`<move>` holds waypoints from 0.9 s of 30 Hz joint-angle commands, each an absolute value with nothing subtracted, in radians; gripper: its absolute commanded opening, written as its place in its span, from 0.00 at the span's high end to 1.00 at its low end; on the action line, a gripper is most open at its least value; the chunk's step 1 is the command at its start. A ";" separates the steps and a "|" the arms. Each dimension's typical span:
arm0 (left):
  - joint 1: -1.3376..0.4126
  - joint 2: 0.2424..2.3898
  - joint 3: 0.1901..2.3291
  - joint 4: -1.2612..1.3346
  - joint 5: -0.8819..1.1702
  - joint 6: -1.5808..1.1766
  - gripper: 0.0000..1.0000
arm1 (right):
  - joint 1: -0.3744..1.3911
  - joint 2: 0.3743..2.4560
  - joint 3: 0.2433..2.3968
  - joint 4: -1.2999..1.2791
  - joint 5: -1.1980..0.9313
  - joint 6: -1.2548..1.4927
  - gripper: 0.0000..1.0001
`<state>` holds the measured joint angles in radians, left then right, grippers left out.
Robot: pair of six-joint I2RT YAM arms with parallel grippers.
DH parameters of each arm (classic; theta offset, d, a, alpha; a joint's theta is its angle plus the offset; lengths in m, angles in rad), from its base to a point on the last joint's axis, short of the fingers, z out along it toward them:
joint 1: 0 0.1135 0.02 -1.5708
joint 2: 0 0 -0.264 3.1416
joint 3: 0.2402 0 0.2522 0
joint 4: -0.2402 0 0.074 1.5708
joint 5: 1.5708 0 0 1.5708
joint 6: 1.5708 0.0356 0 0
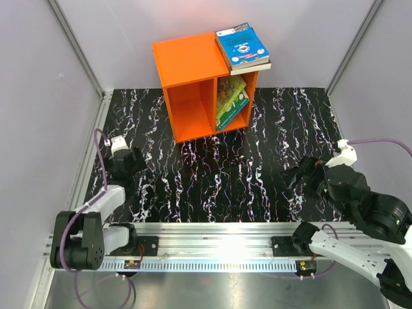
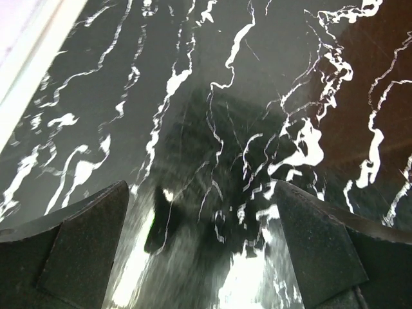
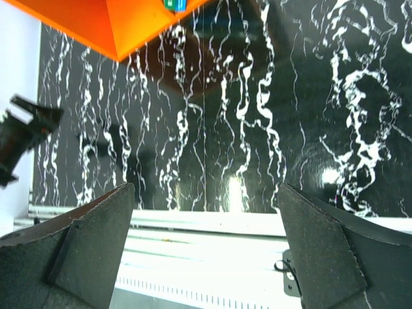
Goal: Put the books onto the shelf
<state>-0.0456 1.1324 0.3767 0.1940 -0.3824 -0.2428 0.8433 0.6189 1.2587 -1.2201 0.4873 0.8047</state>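
Note:
The orange shelf (image 1: 193, 71) stands at the back of the table. A bright blue book (image 1: 241, 44) lies flat on its top right corner, stacked on another book (image 1: 252, 66) of which only the pale edge shows. Two green illustrated books (image 1: 232, 100) lean inside the right compartment; the left compartment holds nothing. My left gripper (image 1: 131, 159) (image 2: 203, 248) hovers open and empty low over the table, front left. My right gripper (image 1: 295, 177) (image 3: 206, 248) is open and empty at the front right, far from the shelf (image 3: 116, 26).
The table (image 1: 212, 187) is black marble-patterned, with grey walls on three sides. A metal rail (image 1: 212, 248) carrying both arm bases runs along the near edge. The left arm (image 3: 26, 132) shows at the left of the right wrist view.

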 commanded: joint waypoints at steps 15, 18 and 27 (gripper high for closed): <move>0.083 1.187 0.221 0.890 -0.218 -0.125 0.01 | 0.842 0.726 1.261 -1.100 0.353 0.762 0.00; 0.081 1.236 0.266 0.890 -0.163 -0.094 0.01 | 0.844 0.745 1.252 -1.072 0.341 0.752 0.00; 0.035 1.322 0.224 1.019 -0.049 -0.006 0.01 | 0.844 0.781 1.246 -1.017 0.330 0.710 0.00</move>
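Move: Nothing is in either open hand and every book is already off the table. The blue book, the upper one on top of the shelf, lies some 58 cm out from my feet: from my left hand about 27 cm ahead, 41 right and 25 above; from my right hand roughly 43 cm ahead, 9 left and about level. The orange shelf's middle stands about 24 cm ahead, 30 right and 8 above my left hand. With both hands empty and wide open, I carry my right hand left about 6 cm, easing slightly forward over bare table and turning a little counter-clockwise. My left hand reaches forward over the table some 4 cm, draws back briefly while rising, then goes forward again, its fingers tipping up about 15 degrees and turning clockwise nearly as much. I touch nothing. ##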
